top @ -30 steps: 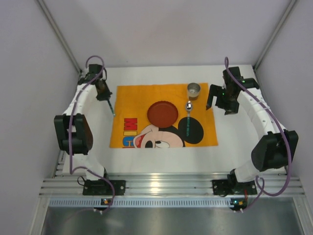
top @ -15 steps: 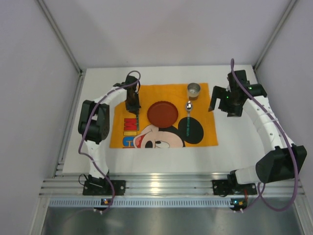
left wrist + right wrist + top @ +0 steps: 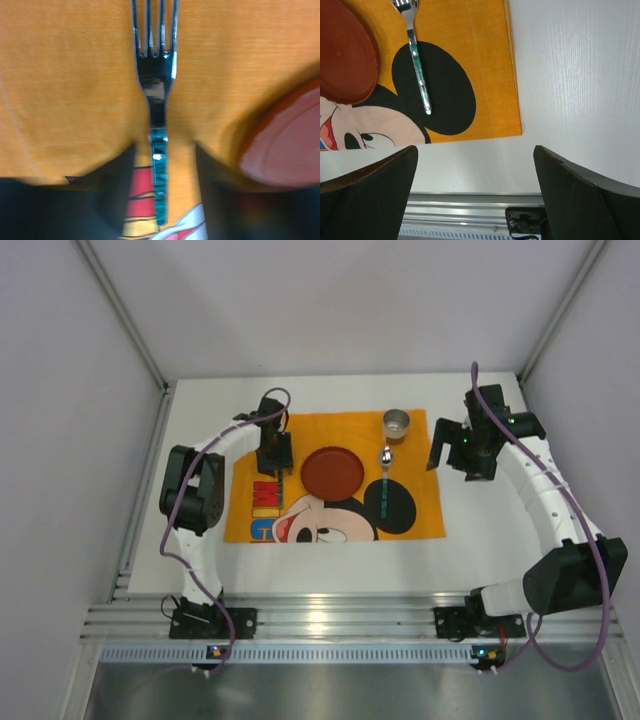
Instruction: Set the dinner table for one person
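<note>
A fork (image 3: pixel 156 100) with a teal handle lies flat on the orange Mickey Mouse cloth (image 3: pixel 250 440), just left of the red-brown plate (image 3: pixel 333 472), tines pointing to the far side. My left gripper (image 3: pixel 275 452) hangs right over it, and in the top view it hides the fork's head. Its jaws (image 3: pixel 164 150) stand apart on either side of the handle, with cloth showing in both gaps. A teal-handled spoon (image 3: pixel 385 485) lies right of the plate, below a small metal cup (image 3: pixel 396 423). My right gripper (image 3: pixel 447 447) is open and empty over the white dinner table (image 3: pixel 480 530).
The cloth's right edge (image 3: pixel 512 75) runs beside bare white tabletop. An aluminium rail (image 3: pixel 470 205) borders the table's near edge. White walls close in the left, right and far sides.
My left arm swung from beside the cloth's left edge to over the cloth beside the plate. Its jaws have parted and the fork now rests on the cloth. The right arm shifted slightly.
</note>
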Robot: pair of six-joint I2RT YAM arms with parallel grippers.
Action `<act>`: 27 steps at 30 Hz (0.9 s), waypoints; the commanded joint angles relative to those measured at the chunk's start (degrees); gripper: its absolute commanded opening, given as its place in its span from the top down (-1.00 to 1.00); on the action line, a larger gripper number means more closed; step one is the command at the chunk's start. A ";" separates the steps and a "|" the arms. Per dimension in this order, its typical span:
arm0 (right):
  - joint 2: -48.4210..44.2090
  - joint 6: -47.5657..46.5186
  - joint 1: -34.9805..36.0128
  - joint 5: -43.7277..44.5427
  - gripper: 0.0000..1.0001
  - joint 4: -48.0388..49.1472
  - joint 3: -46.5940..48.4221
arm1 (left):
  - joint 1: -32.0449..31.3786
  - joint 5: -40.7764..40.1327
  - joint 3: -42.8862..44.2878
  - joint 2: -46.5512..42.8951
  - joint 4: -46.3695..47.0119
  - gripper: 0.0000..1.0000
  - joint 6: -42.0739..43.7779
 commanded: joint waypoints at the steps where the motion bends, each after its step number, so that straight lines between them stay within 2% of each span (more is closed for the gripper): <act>1: -0.38 -0.64 -0.40 0.49 -0.99 -1.17 3.45 | -0.49 -1.96 -0.42 -2.37 0.48 -0.34 -0.34; 3: -0.56 -1.25 -0.23 1.27 -0.99 -1.78 5.38 | -0.84 -2.49 1.24 -7.44 -0.31 -0.68 -1.57; 4: -0.64 -1.34 -0.31 2.58 -0.99 -1.96 6.18 | -1.37 -2.49 1.77 -9.57 -0.93 -0.97 -2.27; 8: -0.91 -2.83 -0.05 1.02 -1.00 -2.58 13.72 | -3.66 -5.12 2.92 -19.24 -2.25 -0.96 -4.30; 12: -1.08 -2.92 1.09 -10.11 -1.00 -0.92 26.89 | -4.19 -9.07 -1.10 -29.78 -3.31 -0.97 -3.51; 13: -1.78 -3.10 1.62 -12.93 -1.00 3.70 27.53 | -4.36 -16.74 -3.04 -32.24 -2.61 -0.97 -4.12; 14: -4.92 -4.84 2.40 -15.74 -0.99 7.40 27.28 | -4.45 -20.12 -5.93 -35.05 -1.04 -0.97 -3.78; 15: -7.21 -5.55 5.28 -15.42 -0.99 11.36 23.10 | -4.71 -23.38 -15.44 -42.30 8.11 -0.97 -2.30; 16: -12.54 -5.99 7.05 -15.16 -1.00 20.71 14.79 | -4.80 -25.41 -28.76 -50.38 22.65 -0.97 2.59; 17: -15.12 -5.13 7.16 -15.50 -0.99 25.76 10.18 | -4.80 -24.47 -36.03 -54.37 22.80 -0.97 6.47; 18: -17.58 -3.73 7.16 -14.99 -0.99 29.90 6.05 | -4.80 -23.59 -42.80 -58.07 36.63 -0.97 10.68; 19: -21.52 -0.14 7.16 -14.11 -0.99 35.42 2.44 | -4.80 -22.80 -49.13 -61.41 45.04 -0.97 17.77; 20: -23.30 1.63 7.16 -12.97 -0.99 37.22 -0.73 | -4.80 -23.58 -59.38 -66.58 50.78 -0.94 19.85; 21: -24.54 3.22 7.16 -11.65 -1.00 38.63 -5.81 | -4.71 -24.28 -63.31 -68.37 59.80 -0.93 21.17; 22: -25.42 4.62 7.16 -11.38 -0.99 38.82 -7.42 | -4.71 -25.16 -66.65 -69.69 62.67 -0.93 23.19; 25: -27.01 5.78 7.16 -15.41 -1.00 37.86 -11.47 | -3.49 -29.21 -72.21 -67.78 65.05 -0.97 19.44; 27: -27.45 5.87 7.16 -16.30 -1.00 36.80 -12.62 | -3.40 -26.86 -75.91 -65.15 68.92 -0.97 19.69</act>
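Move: The fork lies on the orange placemat right between the left fingertips, about 1 cm below, its middle some 1 cm ahead, the fingers already parted around it. The brown plate is about 14 cm to the left hand's right, level with it; the placemat's near left corner is roughly 17 cm back and 11 cm left. From the right hand, the fork is around 38 cm left, 9 cm ahead and 18 cm down. Open the left gripper wide around the fork and lift it straight up about 20 cm, then draw it back and left over the placemat and down towards its near left corner, tipping the fingers up and forward some 45 degrees. Meanwhile raise the open, empty right gripper about 20 cm, drifting left and tipping up likewise, then let it sink slightly. ##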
